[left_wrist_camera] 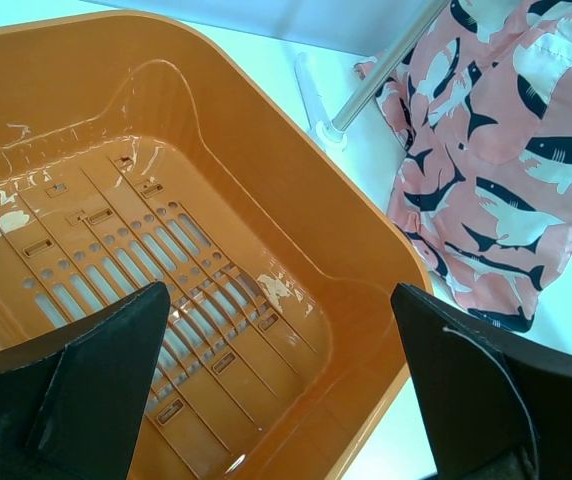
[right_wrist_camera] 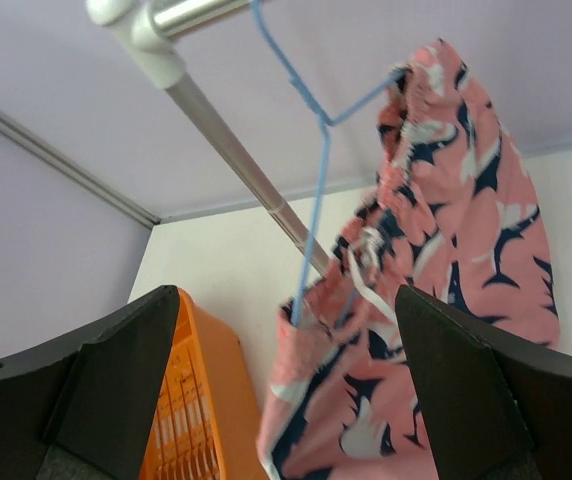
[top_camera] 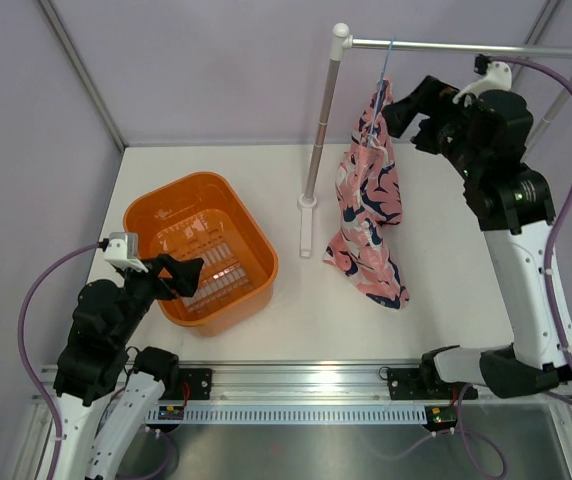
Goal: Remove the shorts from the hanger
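The pink shorts (top_camera: pixel 371 205) with navy and white print hang on the thin light-blue wire hanger (top_camera: pixel 386 62), whose hook is over the silver rail (top_camera: pixel 446 46). In the right wrist view the hanger (right_wrist_camera: pixel 311 150) runs down into the shorts (right_wrist_camera: pixel 436 300). My right gripper (top_camera: pixel 406 115) is open, raised just right of the shorts' top, not touching them; its fingers (right_wrist_camera: pixel 116 390) frame the fabric. My left gripper (top_camera: pixel 188 275) is open and empty over the orange basket (top_camera: pixel 256 245). The shorts also show at the upper right of the left wrist view (left_wrist_camera: pixel 506 180).
The rail's upright pole (top_camera: pixel 321 150) stands on a white foot (top_camera: pixel 307 205) between basket and shorts. The basket (left_wrist_camera: pixel 296 190) holds nothing. Lilac walls enclose the white table (top_camera: pixel 436 300). A metal track (top_camera: pixel 306 385) runs along the near edge.
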Tool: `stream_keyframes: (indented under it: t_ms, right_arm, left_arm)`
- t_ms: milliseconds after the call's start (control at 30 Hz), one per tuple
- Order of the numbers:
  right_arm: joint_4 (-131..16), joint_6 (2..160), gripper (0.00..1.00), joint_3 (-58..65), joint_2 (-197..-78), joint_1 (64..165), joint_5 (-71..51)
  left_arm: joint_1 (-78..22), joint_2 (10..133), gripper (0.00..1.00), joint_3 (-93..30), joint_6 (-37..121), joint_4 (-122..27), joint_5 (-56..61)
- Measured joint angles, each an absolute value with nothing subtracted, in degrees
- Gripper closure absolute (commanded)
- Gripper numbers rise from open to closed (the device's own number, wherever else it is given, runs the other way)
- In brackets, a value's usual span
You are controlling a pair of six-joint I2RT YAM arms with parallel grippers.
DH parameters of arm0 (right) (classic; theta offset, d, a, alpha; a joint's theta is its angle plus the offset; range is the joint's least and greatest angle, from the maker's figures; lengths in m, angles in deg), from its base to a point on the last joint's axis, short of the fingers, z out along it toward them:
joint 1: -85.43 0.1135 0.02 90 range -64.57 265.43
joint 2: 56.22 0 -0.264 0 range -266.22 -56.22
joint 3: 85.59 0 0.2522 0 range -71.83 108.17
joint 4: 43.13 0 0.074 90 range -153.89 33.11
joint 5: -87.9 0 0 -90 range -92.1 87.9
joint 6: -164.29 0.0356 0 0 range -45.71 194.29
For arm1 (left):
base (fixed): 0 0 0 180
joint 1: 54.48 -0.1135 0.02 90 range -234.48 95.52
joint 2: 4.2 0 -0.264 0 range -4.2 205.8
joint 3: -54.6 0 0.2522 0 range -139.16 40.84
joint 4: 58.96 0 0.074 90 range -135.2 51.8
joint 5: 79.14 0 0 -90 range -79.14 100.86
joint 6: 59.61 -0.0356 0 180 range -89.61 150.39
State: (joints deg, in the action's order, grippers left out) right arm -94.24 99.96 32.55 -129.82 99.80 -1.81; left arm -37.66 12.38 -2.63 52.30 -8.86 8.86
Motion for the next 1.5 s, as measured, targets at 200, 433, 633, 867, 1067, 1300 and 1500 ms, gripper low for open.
stream_keyframes:
  t_ms: [200, 433, 633, 867, 1067, 1300, 1500]
  right_arm:
    - [-95.3, 94.7, 0.07, 46.2, -142.0, 106.6, 8.4]
    - [-93.6, 88.7, 0.11, 50.7, -151.7, 109.5, 19.0]
    - [-91.8, 84.9, 0.16, 53.7, -159.0, 109.9, 24.9]
    - [-89.4, 82.0, 0.25, 56.5, -162.7, 109.9, 29.6]
    - [-87.9, 80.2, 0.36, 59.1, -165.0, 109.9, 31.9]
    - [-87.8, 79.0, 0.51, 61.1, -167.9, 109.9, 33.3]
    - [-88.1, 77.9, 0.77, 61.8, -168.9, 109.9, 34.3]
  left_arm:
    - [-37.6, 12.4, 0.01, -2.6, 52.3, -8.9, 8.6]
    - [-37.5, 12.4, 0.01, -2.6, 52.3, -8.9, 8.2]
    - [-37.3, 12.4, 0.01, -2.6, 52.3, -8.9, 8.0]
    - [-37.1, 12.4, 0.01, -2.6, 52.3, -8.9, 8.0]
    - [-36.8, 12.3, 0.01, -2.6, 52.3, -8.9, 8.0]
    - [-36.5, 11.9, 0.01, -2.6, 52.3, -8.9, 8.0]
    - [-35.9, 11.6, 0.01, -2.6, 52.3, -8.9, 8.1]
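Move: Ahead of the right hand, roughly 18 cm out, 2 cm left and 6 cm lower, is the neck of the blue hanger. The rail crosses just above it, some 5 cm higher and 1 cm farther out, with its left end about 8 cm to the left of the neck. The shorts' middle lies about 14 cm ahead of the hand, 2 cm left and 22 cm below. From the left hand the neck is some 35 cm ahead, 38 cm right and 15 cm higher. Reaching forward about 18 cm to the hanger's neck, the right hand rises slightly at first, then sinks to finish some 6 cm lower, just under the rail. On the way it turns about 20 degrees clockwise and rolls its left side down nearly 30 degrees. The wide-open fingers close to about a third, mostly late, and end either side of the blue neck; a firm pinch can't be made out. ##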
